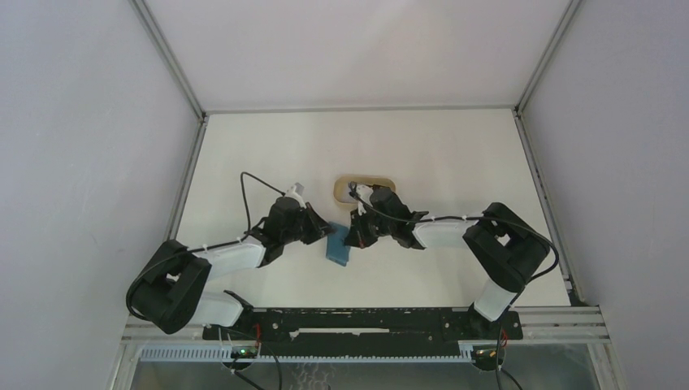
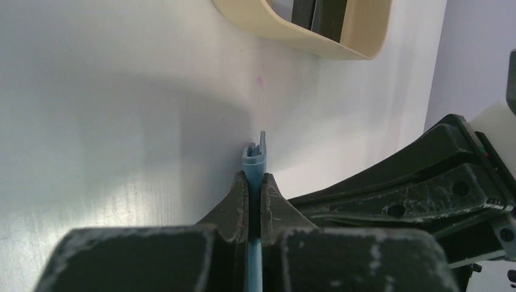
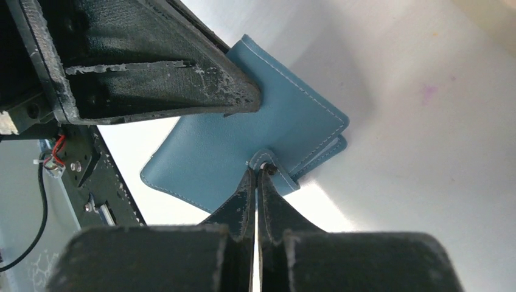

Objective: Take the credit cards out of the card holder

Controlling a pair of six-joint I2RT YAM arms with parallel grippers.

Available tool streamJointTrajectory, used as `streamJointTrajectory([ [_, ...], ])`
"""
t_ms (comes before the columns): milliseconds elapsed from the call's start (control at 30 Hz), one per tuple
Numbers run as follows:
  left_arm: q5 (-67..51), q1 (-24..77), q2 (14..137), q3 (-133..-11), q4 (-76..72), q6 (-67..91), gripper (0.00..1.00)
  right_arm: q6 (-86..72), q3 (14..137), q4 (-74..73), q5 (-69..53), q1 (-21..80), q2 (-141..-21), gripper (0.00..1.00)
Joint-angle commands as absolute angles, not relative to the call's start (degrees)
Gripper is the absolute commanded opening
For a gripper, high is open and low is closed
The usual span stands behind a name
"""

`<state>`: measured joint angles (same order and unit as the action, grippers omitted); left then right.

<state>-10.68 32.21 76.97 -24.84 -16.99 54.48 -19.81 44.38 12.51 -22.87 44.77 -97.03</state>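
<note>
The teal-blue card holder [image 1: 336, 247] lies folded between the two arms. My left gripper [image 2: 255, 176] is shut on one edge of the card holder [image 2: 254, 159], which shows edge-on between the pads. My right gripper [image 3: 258, 173] is shut on the small snap tab [image 3: 268, 160] at the card holder's [image 3: 243, 131] opposite edge. The left gripper's finger [image 3: 164, 85] presses on the cover in the right wrist view. From above, the left gripper [image 1: 324, 232] and right gripper [image 1: 354, 239] flank the holder. The credit cards are hidden.
A tan oval tray [image 1: 367, 185] stands just behind the card holder, partly under the right arm. In the left wrist view dark flat things [image 2: 319, 15] stand inside the tray [image 2: 341, 52]; what they are is unclear. White walls enclose the table.
</note>
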Motion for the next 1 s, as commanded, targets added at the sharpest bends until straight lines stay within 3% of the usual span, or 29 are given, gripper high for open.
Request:
streamJointTrajectory([
  [0,-14.86,33.54,75.8,-28.24,-17.41,54.37,0.0,-22.89,40.86,18.83,-21.14,40.12,-92.75,0.0],
  [333,-11.29,33.4,73.19,-29.62,-14.98,53.15,0.0,-38.49,26.5,34.43,-24.94,25.88,-85.42,0.0],
  [633,-10.52,32.46,71.09,-29.78,-16.6,52.58,0.0,-46.68,22.77,45.04,-29.85,21.73,-92.26,0.01],
  [733,-10.52,32.43,71.1,-29.64,-17.02,52.56,0.0,-47.61,23.16,48.0,-31.57,22.86,-94.1,0.25],
  [800,-10.41,32.42,71.04,-29.47,-17.05,52.55,0.0,-46.35,23.39,48.14,-31.12,24.49,-93.4,0.35],
  [967,-9.95,32.41,70.21,-28.85,-17.38,52.65,0.0,-40.72,26.99,37.78,-25.29,30.18,-88.9,0.48],
])
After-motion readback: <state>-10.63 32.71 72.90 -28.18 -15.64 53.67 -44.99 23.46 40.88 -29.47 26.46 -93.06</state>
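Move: The right hand, fingers shut on the card holder's strap by its snap, has the card holder's middle about 2 cm to its left, 1 cm back and near its own height. The tray lies roughly 13 cm ahead of it, 4 cm to its right and 2 cm lower. The left hand already holds the card holder by its upper edge; the card holder's middle hangs some 3 cm back, 1 cm right and 2 cm below. Rightward and slightly forward, the right hand tugs the strap away from the card holder, going nearly 10 cm while swinging some 25 degrees clockwise and rolling its left side up; it then eases back a little as its fingers open, clear of the strap. The left hand keeps its pinch and lifts the card holder by about 4 cm. ##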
